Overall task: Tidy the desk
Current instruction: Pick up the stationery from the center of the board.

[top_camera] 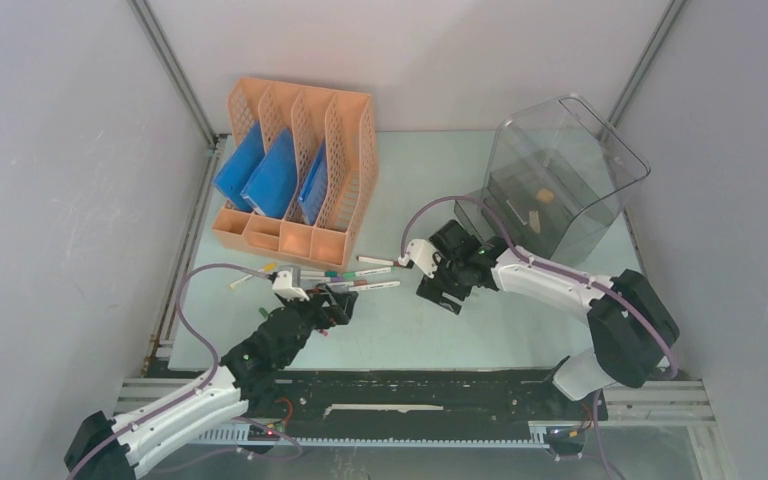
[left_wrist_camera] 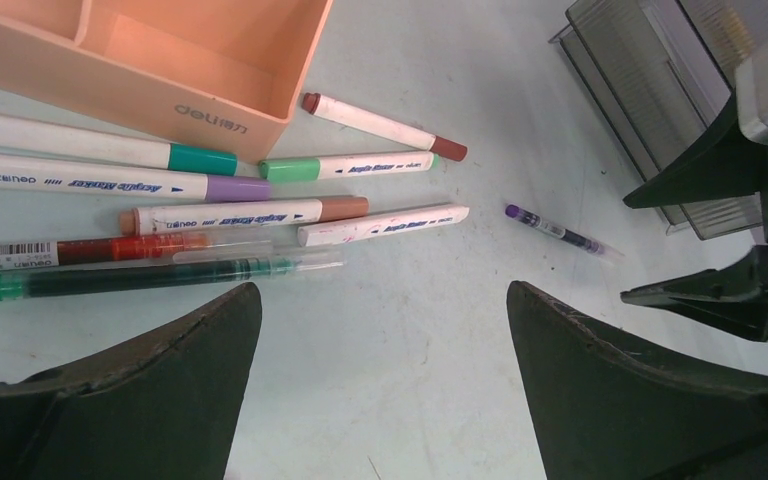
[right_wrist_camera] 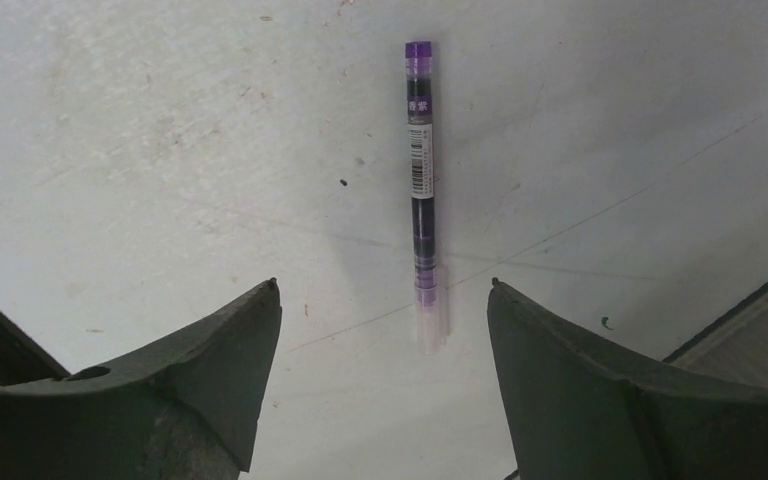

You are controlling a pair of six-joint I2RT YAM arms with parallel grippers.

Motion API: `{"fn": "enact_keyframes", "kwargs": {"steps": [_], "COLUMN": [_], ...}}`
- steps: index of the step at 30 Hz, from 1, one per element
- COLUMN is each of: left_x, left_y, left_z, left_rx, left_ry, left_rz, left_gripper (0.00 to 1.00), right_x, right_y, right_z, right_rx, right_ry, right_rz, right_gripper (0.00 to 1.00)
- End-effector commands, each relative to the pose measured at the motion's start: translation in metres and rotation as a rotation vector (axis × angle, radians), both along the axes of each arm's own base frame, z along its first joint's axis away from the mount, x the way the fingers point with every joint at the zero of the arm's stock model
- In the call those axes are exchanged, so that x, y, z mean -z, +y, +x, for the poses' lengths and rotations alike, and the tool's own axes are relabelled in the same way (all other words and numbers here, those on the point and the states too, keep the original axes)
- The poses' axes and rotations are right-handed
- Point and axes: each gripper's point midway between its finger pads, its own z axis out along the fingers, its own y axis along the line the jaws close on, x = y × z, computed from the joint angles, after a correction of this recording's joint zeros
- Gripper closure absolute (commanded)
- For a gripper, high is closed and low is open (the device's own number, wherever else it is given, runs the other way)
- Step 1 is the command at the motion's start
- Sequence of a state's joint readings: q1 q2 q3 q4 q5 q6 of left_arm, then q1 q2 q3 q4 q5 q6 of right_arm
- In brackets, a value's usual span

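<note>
The desk (top_camera: pixel 520 320) is a pale mint-green tabletop. Several markers and pens (top_camera: pixel 360 280) lie scattered in front of the orange file rack (top_camera: pixel 295 170). My left gripper (top_camera: pixel 335 305) hovers just below them, open and holding nothing, with a green pen (left_wrist_camera: pixel 150 273) near its left fingertip. A thin purple pen (right_wrist_camera: pixel 422 190) lies alone on the desk, and its clear end reaches between the fingertips of my right gripper (right_wrist_camera: pixel 382 283). That gripper is open, low over the pen, and not touching it. The purple pen (left_wrist_camera: pixel 558 231) also shows in the left wrist view.
Blue folders (top_camera: pixel 260 175) stand in the orange rack (left_wrist_camera: pixel 160 60). A clear plastic drawer box (top_camera: pixel 560 180) stands at the back right, close behind the right arm. Grey panel walls close in both sides, and a black rail (top_camera: pixel 410 395) runs along the near edge.
</note>
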State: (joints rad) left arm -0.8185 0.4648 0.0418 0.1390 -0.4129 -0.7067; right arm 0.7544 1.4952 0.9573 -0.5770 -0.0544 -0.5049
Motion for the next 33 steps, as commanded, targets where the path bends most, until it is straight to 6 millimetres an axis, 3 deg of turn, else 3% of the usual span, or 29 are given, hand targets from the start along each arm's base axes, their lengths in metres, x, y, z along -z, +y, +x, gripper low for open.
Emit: {"fn": "enact_keyframes", "kwargs": {"steps": [1, 9, 26, 33], "left_x": [0.003, 0.005, 0.005, 0.005], "left_y": [0.002, 0.002, -0.001, -0.001], "left_z": [0.0, -0.002, -0.002, -0.002], "left_rx": [-0.016, -0.014, -0.005, -0.002], "left_ry": [0.004, 0.007, 0.011, 0.01], "left_rz": [-0.03, -0.046, -0.051, -0.049], "left_gripper": [0.0, 0.0, 0.0, 0.0], "right_x": [0.002, 0.02, 0.038, 0.041], "right_y": [0.007, -0.001, -0.007, -0.006], "right_z": [0.013, 0.02, 0.019, 0.015], "right_rx": [0.057, 0.109, 0.122, 0.114], "right_ry": [-0.033, 0.0, 0.05, 0.078], "right_rz": [0.003, -0.025, -0.057, -0.061], "right_gripper": [0.19, 0.36, 0.44, 0.53]}}
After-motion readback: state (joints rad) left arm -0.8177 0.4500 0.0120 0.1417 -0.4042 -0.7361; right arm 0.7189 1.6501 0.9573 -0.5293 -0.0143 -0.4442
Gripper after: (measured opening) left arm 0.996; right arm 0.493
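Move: The purple pen lies about 5 cm below the right hand, its middle some 2 cm ahead and 2 cm to the left. From that hand, the brown-capped marker is roughly 9 cm ahead and 18 cm left, and the pale-pink marker about 3 cm ahead and 20 cm left, both at pen height. From the waiting left hand, the pen is some 26 cm right, 6 cm ahead and 8 cm below. The right hand sinks about 4 cm towards the purple pen's clear-capped half, fingers closing to half open. ##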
